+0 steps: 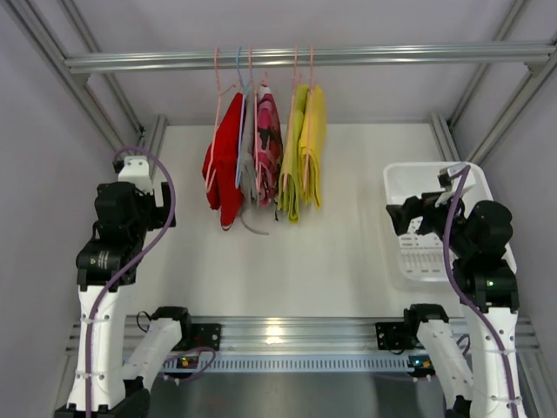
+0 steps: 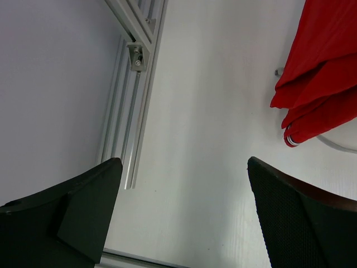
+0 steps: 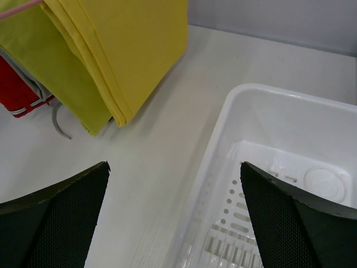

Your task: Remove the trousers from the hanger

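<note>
Two folded trousers hang on pink hangers (image 1: 310, 65) from the top rail: bright yellow trousers (image 1: 313, 155) and, to their left, duller yellow-green trousers (image 1: 291, 170). Both also show in the right wrist view, bright yellow (image 3: 134, 50) and yellow-green (image 3: 56, 78). My left gripper (image 2: 184, 167) is open and empty at the left of the table, apart from the clothes. My right gripper (image 3: 174, 167) is open and empty, over the left rim of the white basket (image 3: 223, 128), below and right of the trousers.
A red garment (image 1: 224, 165) and a pink patterned garment (image 1: 267, 144) hang left of the trousers; the red one shows in the left wrist view (image 2: 321, 72). The white basket (image 1: 396, 178) stands at the right. Aluminium frame posts (image 2: 131, 84) stand at the table's back corners.
</note>
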Available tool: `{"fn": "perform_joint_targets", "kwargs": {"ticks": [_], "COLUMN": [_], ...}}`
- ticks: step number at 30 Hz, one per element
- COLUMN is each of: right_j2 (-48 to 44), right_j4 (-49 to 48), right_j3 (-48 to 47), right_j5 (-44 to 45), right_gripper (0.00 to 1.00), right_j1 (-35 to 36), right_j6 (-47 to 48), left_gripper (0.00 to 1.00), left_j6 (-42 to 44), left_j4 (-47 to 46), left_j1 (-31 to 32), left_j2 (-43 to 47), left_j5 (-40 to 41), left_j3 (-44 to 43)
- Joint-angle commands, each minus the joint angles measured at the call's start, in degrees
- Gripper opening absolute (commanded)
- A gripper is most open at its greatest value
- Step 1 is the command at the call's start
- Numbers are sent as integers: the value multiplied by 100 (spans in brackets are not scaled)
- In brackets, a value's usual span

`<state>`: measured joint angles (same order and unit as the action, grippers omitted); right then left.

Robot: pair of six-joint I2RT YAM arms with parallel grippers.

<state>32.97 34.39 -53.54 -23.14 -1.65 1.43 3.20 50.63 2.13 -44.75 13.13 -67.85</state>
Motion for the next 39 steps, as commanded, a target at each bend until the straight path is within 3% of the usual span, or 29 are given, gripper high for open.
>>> {"fn": "perform_joint_targets", "kwargs": {"ticks": [1,4,10,15,19,23,26,27,30,39], "right_j2": [-142,-177,499,1104,1571,2211,2668,2775,3241,4313], "right_j4": [-731,-1005,-662,-925,-2100,-4512,-5431,-5808,-6005,-6928], "right_j3": [220,292,-226,-543,-474,-315,-429,-508,-938,-1308], "right_j5": [-209,-340,-735,-1341,-2368,-2871,-2898,-2881,-2811,-2564], "right_gripper": [99,99,99,99,99,98,90,84,72,59], "right_j1": [-63,-63,-63,-63,-63,50,339,419,832,1764], "right_j6": [-361,-450,-758,-1704,-3163,-5000,-6012,-6223,-6269,-6936], "left_gripper": [99,99,99,99,99,99,99,99,99,99], "left_j6": [93,137,-74,4,268,313,172,68,-91,-662], "left_j4": [-238,-11,-141,-238,130,237,184,193,219,272], "left_j1": [-29,-29,-29,-29,-29,-29,-29,-29,-29,-169], "left_j2": [-42,-156,62,125,-173,-280,-367,-489,-709,-1281], "left_j5": [173,-123,-204,-293,-933,-1417,-1637,-1655,-1813,-2753], "left_j3": [0,-122,35,-113,-456,-580,-624,-658,-790,-1379]}}
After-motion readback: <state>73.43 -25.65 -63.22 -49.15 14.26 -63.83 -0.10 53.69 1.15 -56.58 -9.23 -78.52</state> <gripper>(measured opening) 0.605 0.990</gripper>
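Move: The yellow trousers hang about 25 cm to the right hand's left and 12 cm ahead, roughly level. The lime trousers are some 4 cm beyond them to the left and the pink patterned pair about 9 cm. The white basket lies about 14 cm to this hand's right, 10 cm ahead and far below. From the left hand, the red trousers are about 18 cm right and 9 cm ahead, the yellow ones some 37 cm right and 12 cm ahead. The right hand heads for the front of the yellow trousers and the pink hanger ends, sweeping about 18 cm left while rising and reaching forward. It rolls its left side up and swings counter-clockwise until the fingers point left, closing them to a bit over half open, with no contact visible. The left hand, wide open, eases some 7 cm right and slightly forward towards the red trousers, turning clockwise. ##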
